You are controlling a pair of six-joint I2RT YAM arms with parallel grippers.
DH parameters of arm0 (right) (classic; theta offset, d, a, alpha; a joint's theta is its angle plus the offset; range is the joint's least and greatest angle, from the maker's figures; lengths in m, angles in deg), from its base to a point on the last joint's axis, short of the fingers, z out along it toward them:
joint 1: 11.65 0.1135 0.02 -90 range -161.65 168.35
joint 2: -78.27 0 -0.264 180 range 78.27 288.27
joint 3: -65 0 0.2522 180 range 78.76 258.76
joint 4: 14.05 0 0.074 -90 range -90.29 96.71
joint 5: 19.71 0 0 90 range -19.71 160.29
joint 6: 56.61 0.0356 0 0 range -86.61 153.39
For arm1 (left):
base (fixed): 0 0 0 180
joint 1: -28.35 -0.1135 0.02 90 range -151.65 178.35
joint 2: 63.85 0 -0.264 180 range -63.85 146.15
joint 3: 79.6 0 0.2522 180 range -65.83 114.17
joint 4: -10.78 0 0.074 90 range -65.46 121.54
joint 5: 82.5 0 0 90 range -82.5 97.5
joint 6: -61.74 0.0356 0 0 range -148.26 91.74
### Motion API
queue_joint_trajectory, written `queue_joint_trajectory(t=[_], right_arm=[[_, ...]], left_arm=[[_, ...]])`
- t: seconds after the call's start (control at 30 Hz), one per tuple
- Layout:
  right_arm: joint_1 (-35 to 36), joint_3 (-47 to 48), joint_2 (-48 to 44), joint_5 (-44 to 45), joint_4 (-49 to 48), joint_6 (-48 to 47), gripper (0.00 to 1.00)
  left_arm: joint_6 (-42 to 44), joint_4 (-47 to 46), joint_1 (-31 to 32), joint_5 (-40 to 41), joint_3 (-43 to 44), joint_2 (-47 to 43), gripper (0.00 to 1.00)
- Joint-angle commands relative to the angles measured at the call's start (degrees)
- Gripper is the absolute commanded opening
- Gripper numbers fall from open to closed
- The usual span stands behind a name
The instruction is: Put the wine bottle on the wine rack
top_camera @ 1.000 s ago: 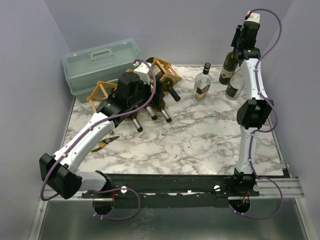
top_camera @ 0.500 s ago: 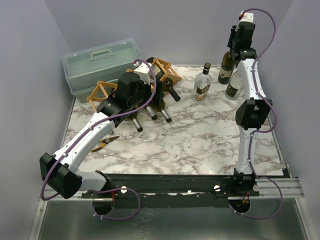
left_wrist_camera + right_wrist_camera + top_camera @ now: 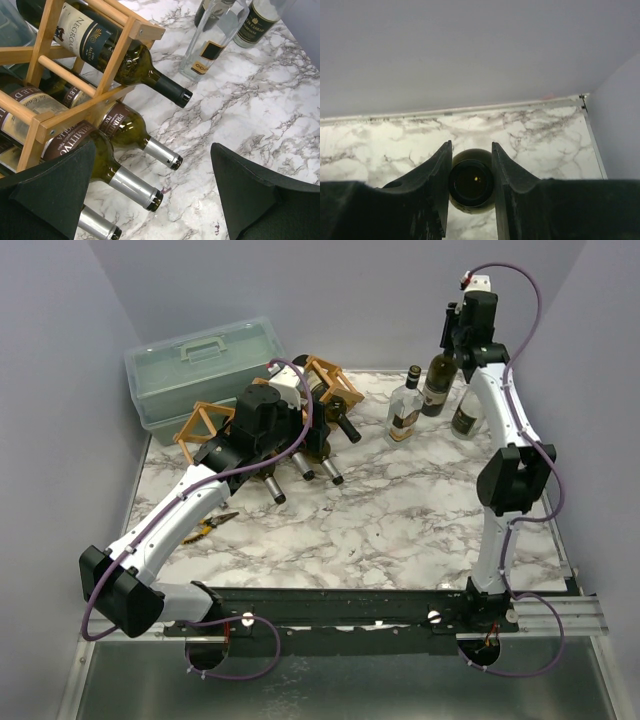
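A dark green wine bottle (image 3: 436, 386) hangs upright at the back right of the table, held by its neck in my right gripper (image 3: 456, 340). In the right wrist view the bottle's mouth (image 3: 471, 184) sits squeezed between the two fingers of my right gripper (image 3: 471, 165). The wooden wine rack (image 3: 204, 424) stands at the back left with several bottles lying in its cells (image 3: 45, 60). My left gripper (image 3: 308, 432) hovers wide open just in front of the rack, over the protruding bottle necks (image 3: 131, 187), touching nothing.
A clear spirit bottle (image 3: 405, 410) and another clear bottle with a dark label (image 3: 466, 416) stand near the held bottle. A pale green toolbox (image 3: 200, 365) sits behind the rack. Pliers (image 3: 215, 526) lie on the marble by the left arm.
My right gripper has shut on the bottle's neck, then carried the bottle to the left, away from the clear bottle on the right. The left arm has not moved.
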Motion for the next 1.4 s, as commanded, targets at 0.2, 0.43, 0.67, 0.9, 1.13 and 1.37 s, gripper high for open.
queue_joint_trajectory(t=[0.2, 0.43, 0.67, 0.9, 1.13, 1.37], right_arm=[[-0.36, -21.46, -20.59, -5.74, -2.59, 4.91, 0.01], [0.15, -33.00, -31.28, -7.78, -0.20, 7.96, 0.01], [0.38, -51.00, -45.71, -16.54, 2.10, 14.42, 0.01], [0.39, -60.85, -56.15, -25.71, 4.61, 19.33, 0.01], [0.36, -63.73, -61.74, -30.93, 3.90, 22.90, 0.01], [0.41, -68.90, -64.22, -40.12, 2.24, 27.48, 0.01]], left_arm=[[-1.79, -1.02, 0.23, -3.52, -0.06, -1.82, 0.99], [-2.54, -1.69, 0.32, -4.98, -0.43, -2.22, 0.99], [-3.59, -2.50, 0.65, -7.12, -0.83, -1.01, 0.99], [-6.52, -6.63, 1.48, -13.12, -2.48, 1.01, 0.99], [-4.28, -13.38, 9.02, -7.73, -7.10, 2.70, 0.99], [6.86, -22.61, 18.52, 3.02, -14.71, 2.49, 0.99]])
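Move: The wine bottle already hangs by its neck in the right fingers, its middle some 14 cm below them. The left gripper's open fingers, where it is headed, lie about 29 cm back and 34 cm left of that hand, at much its height. From the right hand the black-capped clear bottle stands about 10 cm back and 11 left, the uncapped one 6 back and 9 right. From the left hand the wine bottle is about 28 cm ahead and 33 right; the wine rack is 12 ahead and 13 left, lower down. The wine bottle, still pinched by its neck, is swept back some 30 cm by the right hand, out between the two clear bottles, then also about 8 cm left towards the left gripper; the wrist rolls some 30 degrees and turns counter-clockwise, swinging the bottle's base left. The left hand, fingers wide open, leaves the rack towards it, mostly late: 10 cm right, 7 back and 5 down, turning clockwise. ##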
